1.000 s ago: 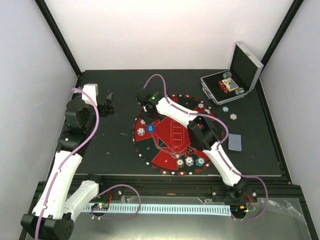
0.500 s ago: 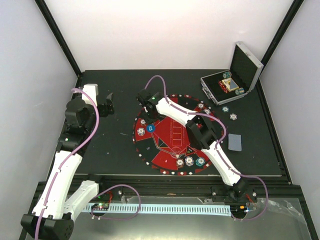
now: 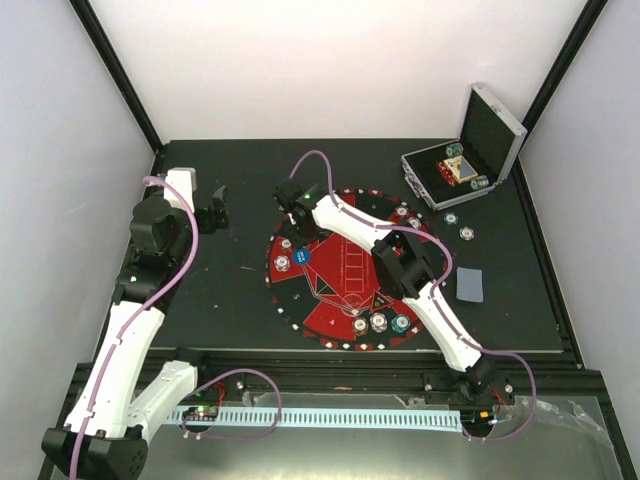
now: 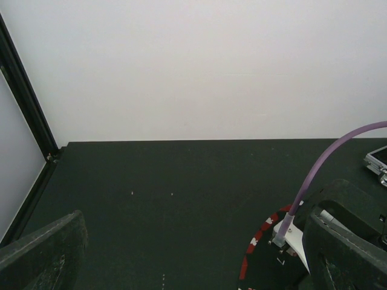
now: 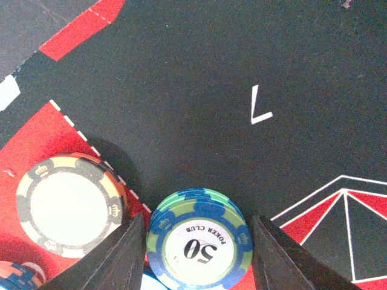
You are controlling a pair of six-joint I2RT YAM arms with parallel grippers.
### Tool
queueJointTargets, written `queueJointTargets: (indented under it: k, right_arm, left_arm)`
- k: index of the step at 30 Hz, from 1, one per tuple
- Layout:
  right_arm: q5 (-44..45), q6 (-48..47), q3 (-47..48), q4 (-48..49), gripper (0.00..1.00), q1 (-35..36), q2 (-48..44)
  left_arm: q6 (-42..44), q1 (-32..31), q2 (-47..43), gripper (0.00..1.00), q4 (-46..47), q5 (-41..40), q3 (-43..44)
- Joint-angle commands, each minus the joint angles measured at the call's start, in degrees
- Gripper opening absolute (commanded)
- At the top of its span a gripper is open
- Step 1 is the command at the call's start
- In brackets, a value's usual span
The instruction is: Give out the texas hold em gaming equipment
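On the round red-and-black mat [image 5: 181, 72] stands a blue-and-green "50" chip stack [image 5: 199, 241], squarely between my right gripper's [image 5: 198, 257] fingers, which are open and flank it closely. A white-grey chip with an orange rim [image 5: 69, 205] lies just left of the left finger. From above, the right gripper [image 3: 291, 224] reaches over the mat's far left part [image 3: 340, 265], near a blue marker disc [image 3: 303, 255] and a white-grey chip [image 3: 283, 262]. More chips [image 3: 380, 322] sit at the mat's near edge. My left gripper [image 3: 214, 212] hangs open and empty left of the mat.
A silver hinged case [image 3: 467, 158] stands open at the back right with chips inside. Two loose chips [image 3: 459, 226] and a grey-blue card stack [image 3: 470, 284] lie right of the mat. The left wrist view shows bare dark table [image 4: 169, 193] and the mat's rim [image 4: 257, 248].
The right jaws have spread slightly apart around the blue-and-green chip stack. The right wrist has shifted a little over the mat. The left arm has hardly moved.
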Motion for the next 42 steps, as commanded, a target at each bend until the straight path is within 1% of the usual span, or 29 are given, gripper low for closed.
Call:
queueJointTargets:
  k: [1, 3, 10, 13, 17, 21, 24, 26, 28, 30, 32, 34, 36, 39, 42]
  right_arm:
    - [0.13, -0.35, 1.65, -0.56, 0.49, -0.37, 0.05]
    - [0.33, -0.35, 1.64, -0.60, 0.51, -0.35, -0.25]
    - [1.53, -0.39, 0.85, -1.24, 0.52, -0.37, -2.25]
    - [2.20, -0.68, -0.99, -0.14, 0.52, -0.34, -4.91]
    - [2.68, -0.97, -2.02, -0.18, 0.57, -0.34, -8.49]
    - [0.80, -1.47, -4.32, 0.09, 0.61, -0.38, -13.43]
    - [0.37, -1.83, -10.43, 1.28, 0.67, -0.49, -20.34]
    - [0.38, -1.68, -17.55, 2.89, 0.71, -1.21, -26.73]
    - [0.60, -0.70, -26.63, 4.35, 0.75, -2.75, -34.14]
    - [1.74, 1.30, -36.13, 4.98, 0.77, -5.49, -41.76]
    - [3.35, 3.43, -45.68, 4.90, 0.80, -10.77, -49.06]
    - [3.08, 5.53, -55.55, 5.01, 0.84, -17.38, -56.31]
    - [3.43, 7.21, -63.87, 5.60, 0.85, -24.73, -62.97]
    - [5.76, 9.08, -72.22, 6.26, 0.88, -34.95, -68.54]
    - [5.03, 10.28, -76.92, 7.32, 0.89, -44.53, -71.56]
  left_arm:
    - [-0.39, 0.21, -0.40, 0.99, 0.78, -0.33, 0.17]
    - [-0.39, 0.24, -0.36, 0.99, 0.76, -0.34, 0.14]
    - [-0.39, 0.27, -0.40, 0.99, 0.76, -0.43, 0.18]
    - [-0.38, 0.21, -0.40, 0.99, 0.71, -0.44, 0.16]
    - [-0.39, 0.26, -0.46, 0.99, 0.72, -0.45, 0.13]
    - [-0.39, 0.28, -0.49, 0.99, 0.72, -0.48, 0.11]
    - [-0.39, 0.28, -0.49, 0.99, 0.64, -0.58, 0.13]
    - [-0.39, 0.27, -0.70, 0.99, 0.63, -0.58, 0.16]
    - [-0.31, 0.25, -0.83, 0.99, 0.72, -0.75, 0.05]
    - [-0.23, 0.22, -1.00, 0.99, 0.65, -0.94, 0.08]
    - [-0.28, 0.23, -1.18, 0.99, 0.63, -0.92, 0.08]
    - [-0.30, 0.27, -1.28, 0.99, 0.79, -0.74, 0.04]
    - [-0.31, 0.27, -1.22, 0.99, 0.79, -0.60, 0.04]
    - [-0.52, 0.21, -0.89, 0.99, 0.80, -0.41, -0.07]
    - [-0.36, -0.39, -0.93, 0.99, 0.80, -0.51, -0.13]
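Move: The right fingers are down on the board around the teal 50 chip, already easing off it. The card deck lies about 41 cm to this hand's right and 12 cm back, at about the same height. Of the two loose chips beyond the deck, the nearer is some 40 cm right and 2 cm ahead of the hand, the other 36 cm right and 6 cm ahead. From the left hand, the deck is roughly 60 cm right, 5 cm back and 32 cm below. The right hand opens its fingers clear of the teal 50 chip and rises almost straight up at first, then swings fast to the right across the board, topping out about 15 cm up. It draws back some 11 cm as it goes roughly 37 cm right, sinks again over the second half towards the card deck, turns clockwise about 45 degrees, and arrives above the deck's near surroundings with the fingers almost fully open, touching nothing. ##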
